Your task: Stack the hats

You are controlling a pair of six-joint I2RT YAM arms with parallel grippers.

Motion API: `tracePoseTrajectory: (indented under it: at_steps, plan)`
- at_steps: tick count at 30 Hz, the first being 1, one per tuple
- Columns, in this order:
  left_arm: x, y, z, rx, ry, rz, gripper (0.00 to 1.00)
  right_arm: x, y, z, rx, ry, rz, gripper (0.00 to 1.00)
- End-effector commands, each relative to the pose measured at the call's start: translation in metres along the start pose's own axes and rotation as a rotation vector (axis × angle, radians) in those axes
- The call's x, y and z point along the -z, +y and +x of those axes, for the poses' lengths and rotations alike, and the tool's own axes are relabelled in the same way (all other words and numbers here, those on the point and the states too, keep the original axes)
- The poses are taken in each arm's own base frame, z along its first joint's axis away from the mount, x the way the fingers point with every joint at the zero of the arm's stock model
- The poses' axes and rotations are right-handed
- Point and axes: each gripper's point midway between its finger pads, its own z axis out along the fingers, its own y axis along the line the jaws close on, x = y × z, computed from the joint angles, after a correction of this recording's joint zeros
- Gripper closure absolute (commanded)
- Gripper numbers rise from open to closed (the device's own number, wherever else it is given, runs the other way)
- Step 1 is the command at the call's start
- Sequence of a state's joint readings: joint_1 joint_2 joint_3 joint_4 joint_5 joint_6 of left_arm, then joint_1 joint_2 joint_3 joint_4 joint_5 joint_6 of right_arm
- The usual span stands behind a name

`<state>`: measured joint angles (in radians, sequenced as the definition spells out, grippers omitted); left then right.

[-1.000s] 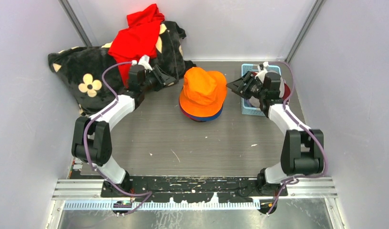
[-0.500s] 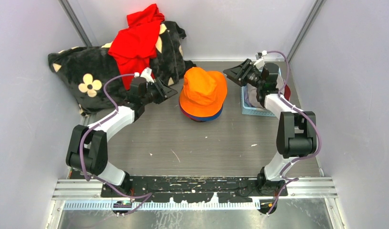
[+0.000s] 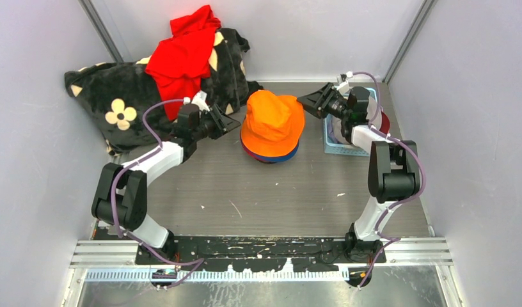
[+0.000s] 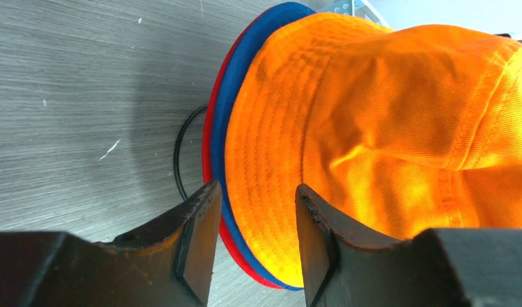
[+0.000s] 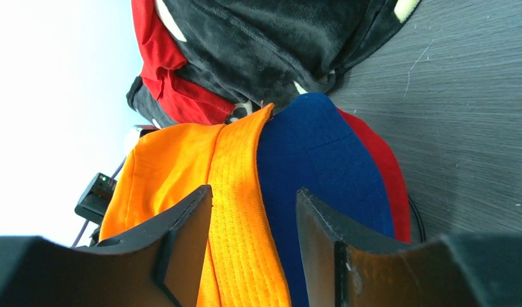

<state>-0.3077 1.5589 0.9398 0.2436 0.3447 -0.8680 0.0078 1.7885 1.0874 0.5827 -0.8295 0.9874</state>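
An orange hat (image 3: 272,120) sits on top of a blue hat (image 3: 271,157) and a red hat (image 4: 209,137) in the middle of the table. My left gripper (image 3: 228,120) hangs open just left of the pile. In its wrist view the orange hat's (image 4: 373,115) brim and the blue hat's (image 4: 228,115) brim show between the fingers (image 4: 197,236). My right gripper (image 3: 311,102) is open at the pile's back right, with the orange hat (image 5: 175,166) and blue hat (image 5: 316,153) ahead of its fingers (image 5: 188,243). A maroon hat (image 3: 385,121) peeks out behind the right arm.
A blue basket (image 3: 340,148) stands at the right under the right forearm. A black blanket with cream flowers (image 3: 111,96) and a bright red garment (image 3: 185,48) lie at the back left. A thin black cable loop (image 4: 179,150) pokes out under the pile.
The left gripper has moved nearer to the pile's left side. The right arm has swung back and left from over the basket, and its jaws have narrowed a little.
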Motion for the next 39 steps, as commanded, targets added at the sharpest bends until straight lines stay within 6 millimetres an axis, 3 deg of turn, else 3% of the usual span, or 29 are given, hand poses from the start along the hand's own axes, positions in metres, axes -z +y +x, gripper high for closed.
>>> tracePoseTrajectory:
  at_steps: [1,7,12,14,21,30,39]
  plan:
    - [-0.002,-0.021,-0.013,-0.025,-0.034,0.075,0.53,-0.007,0.029,-0.005,0.067,0.009,-0.098,0.46]
    - [-0.006,-0.021,-0.010,-0.022,-0.027,0.082,0.53,-0.009,0.028,0.005,0.050,0.032,-0.118,0.59]
    - [-0.014,-0.021,-0.005,-0.012,-0.011,0.094,0.53,-0.006,0.025,0.010,0.037,0.027,-0.107,0.92]
    - [-0.017,-0.022,-0.004,-0.011,-0.007,0.099,0.53,-0.003,0.019,0.015,0.026,0.023,-0.086,0.98]
    - [-0.024,-0.025,0.005,-0.014,0.011,0.107,0.53,0.007,-0.015,0.038,-0.004,0.035,0.033,0.99]
    - [-0.029,-0.027,0.008,-0.011,0.011,0.114,0.53,0.011,-0.015,0.044,0.002,0.042,0.027,0.99]
    - [-0.036,-0.029,0.020,-0.013,0.037,0.122,0.53,0.016,-0.039,0.062,-0.028,0.064,0.096,0.99]
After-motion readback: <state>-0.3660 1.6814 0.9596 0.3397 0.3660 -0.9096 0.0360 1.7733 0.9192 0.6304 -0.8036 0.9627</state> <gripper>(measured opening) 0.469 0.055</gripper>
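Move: The orange hat, already on the stack, has its middle about 8 cm to the right hand's left, 6 cm back and some 3 cm below; its raised right brim reaches up to the open fingers. The blue hat lies under it, about 2 cm nearer the bases and 3 cm lower, with the red hat some 2 cm below the blue. The basket is roughly 18 cm right of the right hand, 4 cm back and 18 cm down. From the half-open left hand the orange hat's middle is about 10 cm right, 1 cm back and a little below. The right hand eases a couple of centimetres left onto the orange hat's right brim and shuts its fingers, pinching the cloth edge, then draws it down about 5 cm and back towards the bases some 2 cm, the fingers tipping down slightly. Meanwhile the left hand, fingers still half open, travels about 3.5 cm right and 2.5 cm down, in over the stack's left brims; whether it touches them can't be told. ##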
